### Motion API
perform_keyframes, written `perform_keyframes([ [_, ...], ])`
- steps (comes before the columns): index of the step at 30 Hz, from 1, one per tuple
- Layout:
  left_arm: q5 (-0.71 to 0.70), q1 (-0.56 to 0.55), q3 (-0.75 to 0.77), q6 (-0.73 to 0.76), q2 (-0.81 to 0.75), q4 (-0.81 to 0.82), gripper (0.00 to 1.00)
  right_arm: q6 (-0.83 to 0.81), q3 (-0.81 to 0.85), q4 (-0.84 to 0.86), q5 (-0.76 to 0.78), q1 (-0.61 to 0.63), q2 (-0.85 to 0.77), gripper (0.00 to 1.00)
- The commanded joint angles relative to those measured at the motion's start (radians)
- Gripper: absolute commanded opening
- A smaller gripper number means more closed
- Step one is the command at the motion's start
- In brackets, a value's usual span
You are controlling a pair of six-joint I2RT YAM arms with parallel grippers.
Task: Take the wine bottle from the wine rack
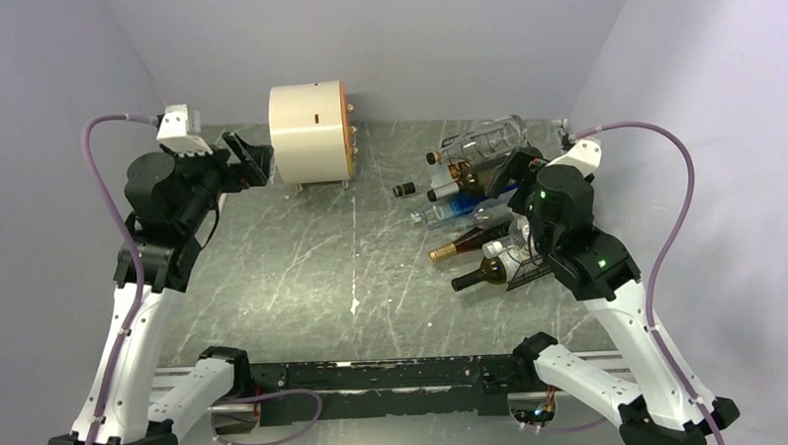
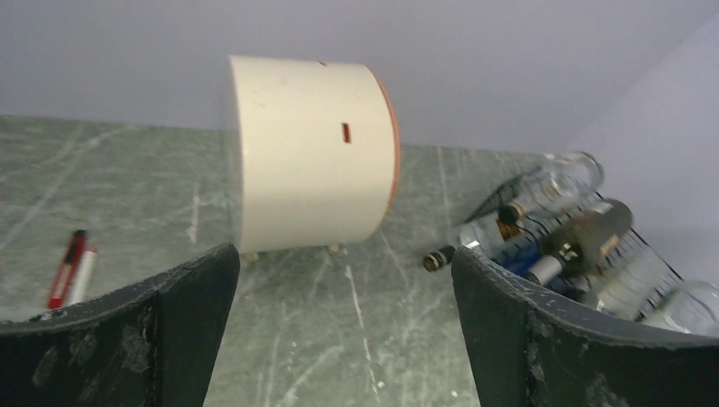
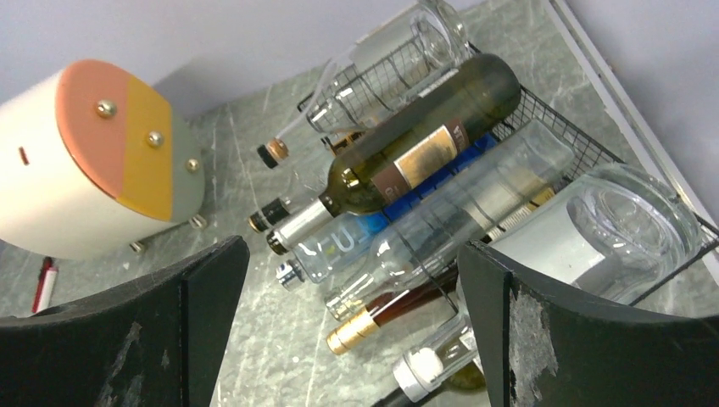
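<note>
The black wire-mesh wine rack (image 1: 526, 268) stands at the right of the table, also showing in the right wrist view (image 3: 555, 121) and the left wrist view (image 2: 502, 190). Several bottles lie in it, necks pointing left. A dark green wine bottle (image 3: 424, 140) with a copper label rests on top, and a gold-capped bottle (image 1: 458, 244) lies lower. My right gripper (image 1: 504, 177) hovers open over the bottles; in its own view (image 3: 349, 250) nothing sits between the fingers. My left gripper (image 1: 250, 158) stands open at the far left, well away from the rack, empty in its own view (image 2: 343, 254).
A cream cylinder drum (image 1: 310, 132) on small feet stands at the back middle, just right of my left gripper. A red and a white pen (image 2: 69, 270) lie on the table left of the drum. Walls close in at the back, left and right.
</note>
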Motion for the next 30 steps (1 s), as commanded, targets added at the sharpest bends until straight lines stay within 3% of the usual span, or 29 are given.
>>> perform_keyframes([
  [1, 0.213, 0.019, -0.015, -0.079, 0.035, -0.014, 0.99, 0.042, -0.033, -0.041, 0.027, -0.008, 0.004, 1.00],
  [8, 0.483, -0.045, -0.147, -0.250, 0.128, 0.147, 0.98, 0.094, -0.102, -0.071, 0.059, -0.010, 0.027, 1.00],
  [13, 0.425, -0.240, -0.179, -0.287, 0.214, 0.217, 0.98, 0.144, -0.144, -0.099, 0.110, -0.010, 0.077, 1.00],
  [18, 0.382, -0.402, -0.172, -0.299, 0.293, 0.286, 0.98, 0.106, -0.131, -0.113, 0.056, -0.011, 0.169, 1.00],
  [25, 0.288, -0.500, -0.137, -0.257, 0.352, 0.239, 0.98, 0.166, -0.120, -0.085, -0.049, -0.011, 0.239, 1.00],
  [30, 0.279, -0.545, -0.125, -0.240, 0.383, 0.239, 0.98, 0.231, -0.095, -0.105, -0.033, -0.011, 0.260, 1.00],
])
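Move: The clear bottle lying in the middle of the rack is about 8 cm ahead of the right gripper, 7 cm to its right and 27 cm below. From the right gripper, the green wine bottle lies some 15 cm ahead, about level sideways, and the big clear jar about 13 cm right with no forward offset, both roughly 25 cm below. From the left gripper the clear bottle lies far off, some 50 cm right, about 3 cm ahead and 31 cm below. Swing the left gripper in from beside the drum, about 23 cm right and 15 cm down and late on a little back, towards the bottle necks, turning it some 40 degrees clockwise and tipping its fingers down. Meanwhile sink the right gripper about 14 cm almost straight down towards the clear bottle on the rack, pitching its fingers down about 25 degrees. Keep both grippers wide open and clear of the glass. ##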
